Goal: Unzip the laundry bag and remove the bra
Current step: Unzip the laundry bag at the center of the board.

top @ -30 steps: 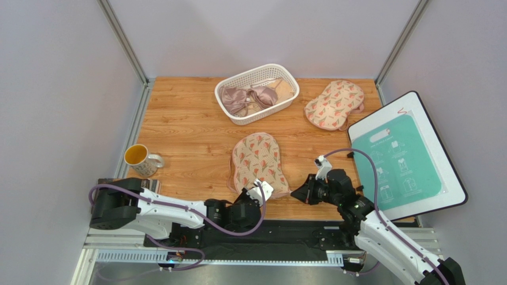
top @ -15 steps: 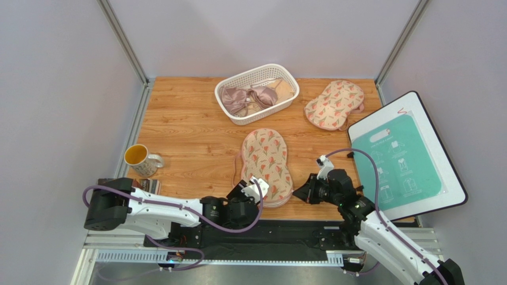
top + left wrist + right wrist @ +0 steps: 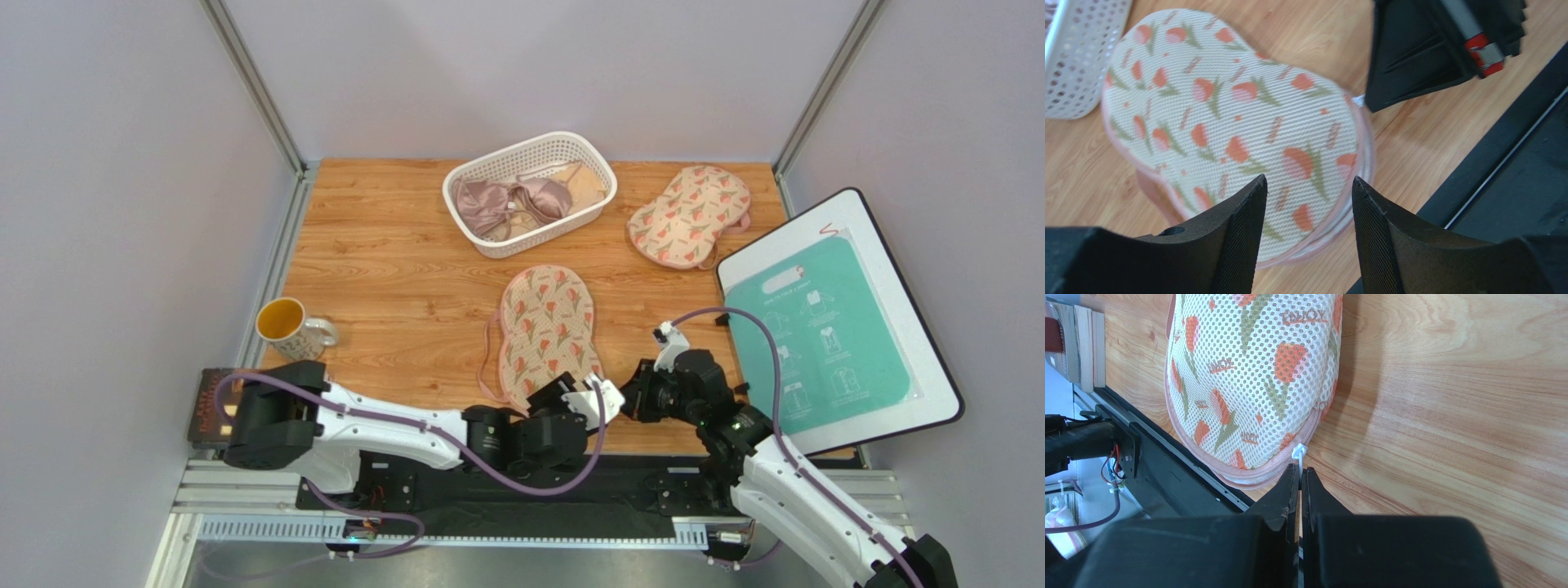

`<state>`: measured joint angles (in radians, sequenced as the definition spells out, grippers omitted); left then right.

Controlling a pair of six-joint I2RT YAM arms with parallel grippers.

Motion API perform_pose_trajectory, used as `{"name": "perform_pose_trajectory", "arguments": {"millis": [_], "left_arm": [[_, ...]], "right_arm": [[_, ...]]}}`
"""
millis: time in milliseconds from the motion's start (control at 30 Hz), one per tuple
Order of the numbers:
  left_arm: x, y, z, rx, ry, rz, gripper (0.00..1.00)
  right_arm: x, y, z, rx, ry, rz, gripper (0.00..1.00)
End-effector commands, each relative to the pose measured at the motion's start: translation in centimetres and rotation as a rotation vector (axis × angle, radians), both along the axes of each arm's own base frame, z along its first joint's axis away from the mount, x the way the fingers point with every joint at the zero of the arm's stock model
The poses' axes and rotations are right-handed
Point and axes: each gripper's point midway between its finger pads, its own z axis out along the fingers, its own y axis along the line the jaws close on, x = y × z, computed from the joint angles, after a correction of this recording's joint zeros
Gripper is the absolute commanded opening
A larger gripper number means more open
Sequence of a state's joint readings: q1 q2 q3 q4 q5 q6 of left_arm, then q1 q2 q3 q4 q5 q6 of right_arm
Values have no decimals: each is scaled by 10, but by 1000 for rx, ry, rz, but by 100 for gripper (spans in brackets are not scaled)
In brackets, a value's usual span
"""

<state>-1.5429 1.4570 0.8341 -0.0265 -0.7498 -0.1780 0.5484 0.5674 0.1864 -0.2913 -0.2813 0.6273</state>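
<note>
The laundry bag [image 3: 548,328], beige mesh with red flowers and pink zip edging, lies flat in the middle of the table. My right gripper [image 3: 633,395] is at its near right corner, shut on the white zip pull [image 3: 1298,453]; the closed jaws [image 3: 1300,470] pinch the tab just off the bag [image 3: 1254,367]. My left gripper [image 3: 593,398] hovers open over the bag's near edge [image 3: 1229,122], its tips [image 3: 1309,184] apart with nothing between them. In the left wrist view the right gripper [image 3: 1419,55] sits beyond the bag's rim. The bra is visible.
A second flowered bag [image 3: 689,214] lies at the back right. A white basket [image 3: 589,157] at the back holds a mauve satin bra [image 3: 503,202]. A mug [image 3: 288,325] stands at the left, a white-framed green board [image 3: 834,331] at the right. The black rail [image 3: 491,484] runs along the near edge.
My left gripper has opened, let go of the bag's near edge and moved right along it. The bag swung slightly right early on. The right gripper stays shut on the pull.
</note>
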Motion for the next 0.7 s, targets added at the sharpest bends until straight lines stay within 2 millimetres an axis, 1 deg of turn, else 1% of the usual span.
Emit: {"name": "perform_pose_trajectory", "arguments": {"millis": [0,33,67,133,167,433,533,567,667], "left_arm": [[-12,-41,-4,-8,5,-111,60],[-13,-45,-8,-3,5,-116,60],[-14,-48,-16,19,8,-123,60],[-14,-55,-20,16,10,-129,61],[-14,-56,-26,32,8,-133,61],[-15,-64,-38,27,17,-136,62],[-10,-63,-45,33,25,-113,62],[-8,-62,-52,45,32,-110,62],[2,-57,-63,48,37,-66,56]], "right_arm": [[6,1,10,10,-46,1,0],[6,1,10,10,-46,1,0],[7,1,10,10,-46,0,0],[6,2,11,12,-47,5,0],[6,2,11,11,-46,5,0],[6,2,11,14,-47,6,0],[5,3,12,17,-47,9,0],[5,3,12,19,-50,9,0],[5,3,12,19,-50,9,0]]}}
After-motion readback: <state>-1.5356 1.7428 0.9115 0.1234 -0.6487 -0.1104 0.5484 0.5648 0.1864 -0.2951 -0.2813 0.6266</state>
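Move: The white zip pull sits at the laundry bag's near right corner, about 7 cm to my left hand's right, 3 cm ahead and some 8 cm below it. The bag's middle is roughly 11 cm ahead of my left hand, 1 cm to its left and about 9 cm below; its pink strap lies some 10 cm left and 6 cm ahead, on the table. My right hand already has the pull between its shut fingertips. With my right hand I keep the zip pull pinched and hold quite still. My left hand, fingers staying open, swings about 5 cm to the right and sinks some 6 cm, most of it early before it eases off, coming down over the bag's near edge close beside the right fingertips; whether it touches the cloth yet can't be seen. ##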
